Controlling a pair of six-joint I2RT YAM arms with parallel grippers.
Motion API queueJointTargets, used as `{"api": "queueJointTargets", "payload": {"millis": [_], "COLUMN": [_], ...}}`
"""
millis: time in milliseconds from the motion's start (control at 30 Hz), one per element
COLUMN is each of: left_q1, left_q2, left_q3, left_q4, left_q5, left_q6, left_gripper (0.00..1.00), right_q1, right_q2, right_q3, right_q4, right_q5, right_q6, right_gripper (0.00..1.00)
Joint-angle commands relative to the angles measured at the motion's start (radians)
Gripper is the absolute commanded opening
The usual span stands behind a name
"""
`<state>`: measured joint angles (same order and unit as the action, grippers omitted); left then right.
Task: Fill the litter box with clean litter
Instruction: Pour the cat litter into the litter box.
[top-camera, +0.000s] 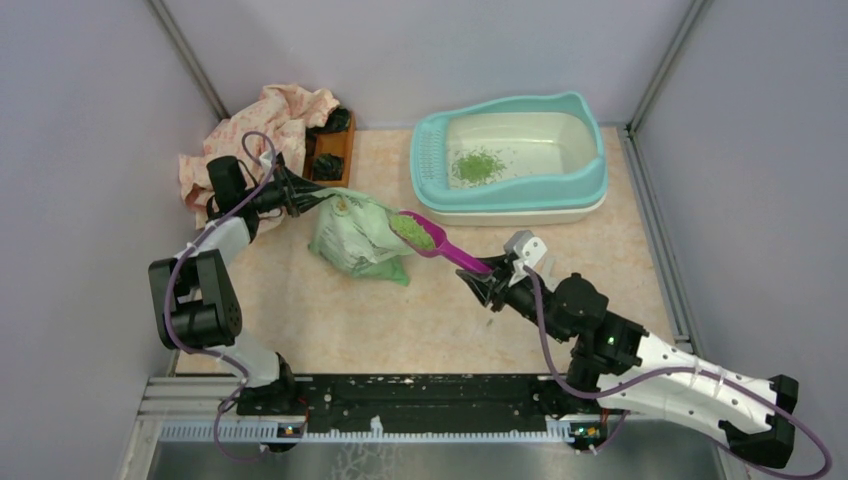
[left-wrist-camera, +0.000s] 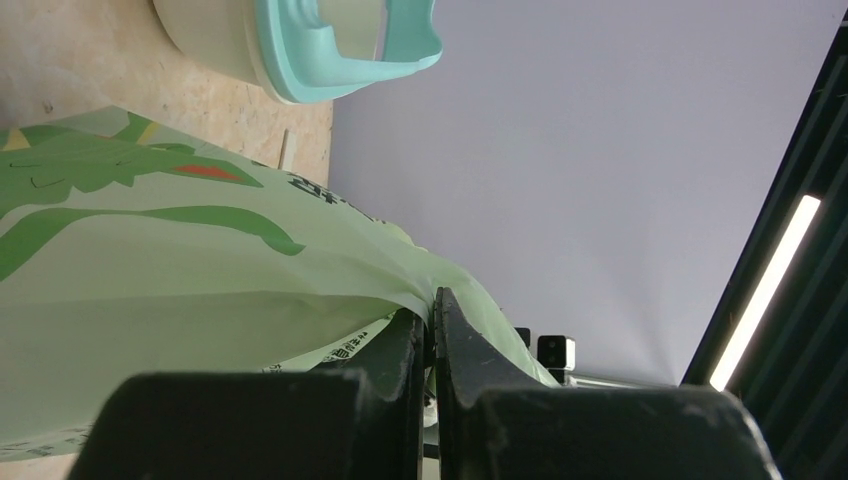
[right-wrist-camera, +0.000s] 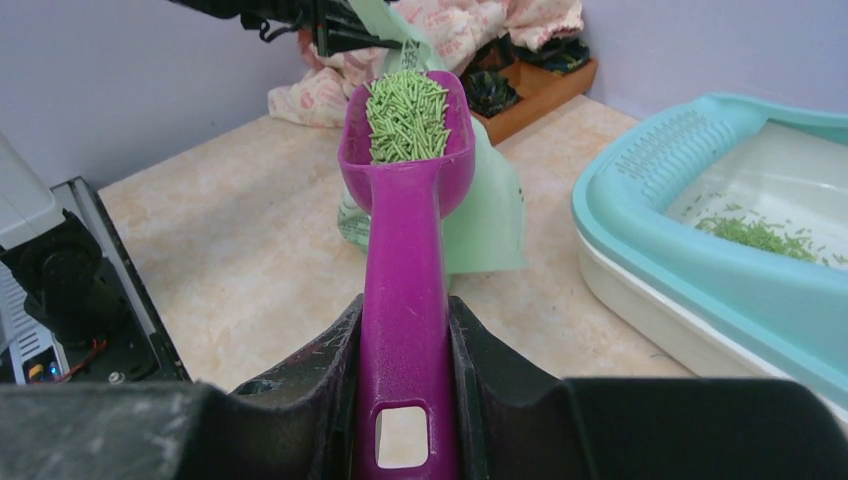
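Observation:
The litter box (top-camera: 590, 185) with its teal rim sits at the back right and also shows in the right wrist view (right-wrist-camera: 640, 240). A thin patch of clean litter (top-camera: 478, 165) lies in its cream basin. My right gripper (top-camera: 487, 283) is shut on the handle of a purple scoop (top-camera: 455, 251), held level above the table. The scoop's bowl (right-wrist-camera: 405, 135) carries a heap of green litter (right-wrist-camera: 407, 115) just beside the bag's mouth. My left gripper (top-camera: 318, 196) is shut on the top edge of the pale green litter bag (top-camera: 355, 238), whose plastic (left-wrist-camera: 200, 270) it pinches.
A small brown wooden tray (top-camera: 333, 150) with dark items sits at the back left, against a crumpled pink cloth (top-camera: 255, 130). Grey walls close in the table on three sides. Bare tabletop (top-camera: 380, 320) lies between the bag and the arm bases.

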<state>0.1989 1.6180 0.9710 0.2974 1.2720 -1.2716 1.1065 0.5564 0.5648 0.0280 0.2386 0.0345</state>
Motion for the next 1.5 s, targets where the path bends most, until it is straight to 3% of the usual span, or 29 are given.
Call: {"api": "queueJointTargets", "payload": {"millis": [0,433,667,1033,1467], "left_q1": [0.011,0.011,0.012,0.012,0.012], "left_q2": [0.001,-0.016,-0.028,-0.049,-0.09], "left_q3": [-0.002,-0.034,-0.045,-0.058,-0.057], "left_q4": [0.022,0.021,0.026,0.038,0.031], "left_q5": [-0.019,-0.01,-0.003,0.006,0.012], "left_q6": [0.052,0.061,0.059,0.053,0.046], "left_gripper": [0.06,0.06,0.06,0.06,0.06], "right_q1": [0.013,0.008,-0.058,-0.302,-0.686], "right_q2": [-0.025,0.017,0.084,0.275,0.535], "right_q3": [0.076,0.172,0.254,0.413,0.684], "right_q4": [0.061,0.069,0.054,-0.025,-0.346], "right_q5": [0.022,0.136,0.146,0.102,-0.129], "right_q6": [-0.023,-0.117,-0.127,-0.07,0.066], "right_gripper": [0.0,0.0,0.0,0.0,0.0]}}
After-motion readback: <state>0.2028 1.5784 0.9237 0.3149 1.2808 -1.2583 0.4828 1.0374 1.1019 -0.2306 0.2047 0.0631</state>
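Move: The litter box I'm taking the full scoop to has its middle about 40 cm ahead of my right hand, 9 cm to its right and some 20 cm below. The small green pile in it lies 40 cm ahead and 2 cm right, the litter bag 18 cm ahead and 28 cm left, and the white scraper 13 cm ahead and 17 cm right. From my left hand, the box is roughly 20 cm ahead and 46 cm right. With my right hand I keep hold of the magenta scoop and carry its load clear of the bag: first mostly up about 8 cm, then swinging forward some 17 cm and right 10 cm towards the litter box, sinking slightly at the end while the wrist turns clockwise about 35 degrees. My left hand keeps the bag's edge pinched. ##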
